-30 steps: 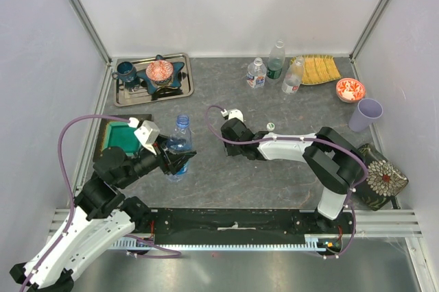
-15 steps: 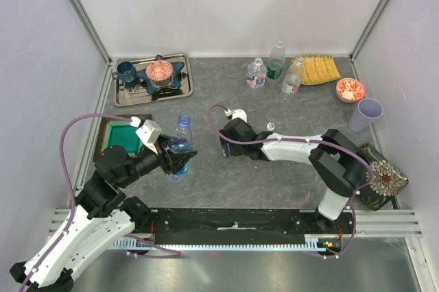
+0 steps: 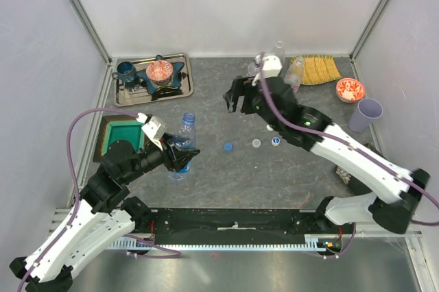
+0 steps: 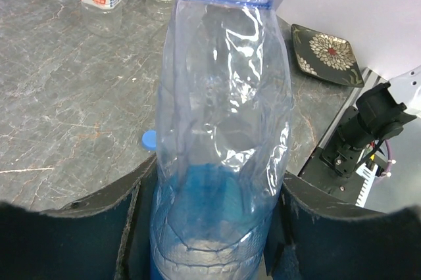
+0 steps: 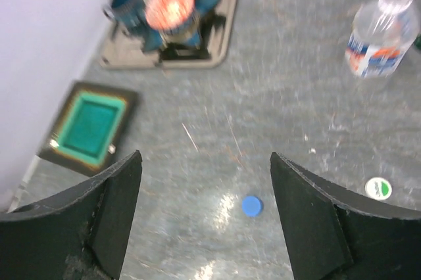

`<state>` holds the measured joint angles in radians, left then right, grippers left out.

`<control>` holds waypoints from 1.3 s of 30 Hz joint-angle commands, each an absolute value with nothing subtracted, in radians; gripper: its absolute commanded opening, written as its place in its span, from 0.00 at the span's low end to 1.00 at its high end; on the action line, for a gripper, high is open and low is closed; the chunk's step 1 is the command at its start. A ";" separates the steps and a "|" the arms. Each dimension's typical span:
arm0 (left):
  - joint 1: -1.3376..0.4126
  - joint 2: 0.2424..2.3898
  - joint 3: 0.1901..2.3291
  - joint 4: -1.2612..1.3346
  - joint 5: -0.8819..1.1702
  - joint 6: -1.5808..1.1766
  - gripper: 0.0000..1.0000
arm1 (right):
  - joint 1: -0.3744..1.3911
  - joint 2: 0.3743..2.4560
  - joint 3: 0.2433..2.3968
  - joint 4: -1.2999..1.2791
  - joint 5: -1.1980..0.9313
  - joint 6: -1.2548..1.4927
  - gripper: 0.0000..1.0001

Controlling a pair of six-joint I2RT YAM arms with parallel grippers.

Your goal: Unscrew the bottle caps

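Note:
My left gripper (image 3: 180, 155) is shut on the lower body of the blue-tinted bottle (image 3: 182, 140), holding it tilted well above the table. In the left wrist view the bottle (image 4: 220, 122) fills the gap between the dark fingers (image 4: 79, 227). A blue cap (image 3: 227, 147) lies loose on the table beside it. My right gripper (image 3: 239, 102) hangs open and empty above the table's far middle. In its own view the blue cap (image 5: 250, 206) lies below the spread jaws (image 5: 204, 158). The labelled bottle (image 5: 381, 33) stands at the back, with the greenish bottle (image 3: 278, 49) and the plain clear one (image 3: 295, 71).
Three more loose caps (image 3: 256, 143) (image 3: 275, 140) lie mid-table. A metal tray (image 3: 130, 96) with a cup and a bowl sits far left, a green box (image 3: 122, 136) near my left arm. On the right stand a yellow plate (image 3: 321, 69), a red-white bowl (image 3: 350, 89), a lilac cup (image 3: 365, 114) and a flowered plate (image 3: 384, 175).
My right arm rose and swung back toward the far middle while its jaws opened. A blue cap now lies on the table. The left gripper kept hold of the blue bottle.

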<state>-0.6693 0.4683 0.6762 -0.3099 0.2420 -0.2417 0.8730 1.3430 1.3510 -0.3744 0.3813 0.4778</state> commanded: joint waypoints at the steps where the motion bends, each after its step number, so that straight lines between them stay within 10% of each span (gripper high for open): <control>1: -0.669 0.506 0.736 -0.262 0.287 -0.203 0.57 | 0.874 1.232 1.427 -0.472 0.422 0.443 0.85; 13: -0.669 0.710 0.764 -0.025 0.681 -0.285 0.58 | 0.881 1.035 1.351 -0.279 -0.132 0.402 0.88; 39: -0.670 0.905 0.813 0.052 0.792 -0.314 0.57 | 0.881 1.109 1.256 -0.242 -0.216 0.371 0.81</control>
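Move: The blue bottle, its cap already off, is in the left fingers, its middle about 15 cm back, 15 cm to the left and some 2 cm below the empty right hand. The blue cap lies almost under that hand, 2 cm back, 2 cm left and 29 cm down, with the white cap on the table 1 cm back and 7 cm right. From the left hand the right gripper is roughly 16 cm ahead, 15 cm right and 3 cm higher. The wide-open right hand climbs away from the blue cap on the table and draws back about 10 cm, turning counter-clockwise, then eases down several centimetres and slightly left, bringing its fingers to either side of the bottle's open neck without closing. Meanwhile the left hand keeps its hold low on the blue bottle and swings it about 9 cm to the right, turning some 30 degrees clockwise so that the mouth leans towards the right gripper. ##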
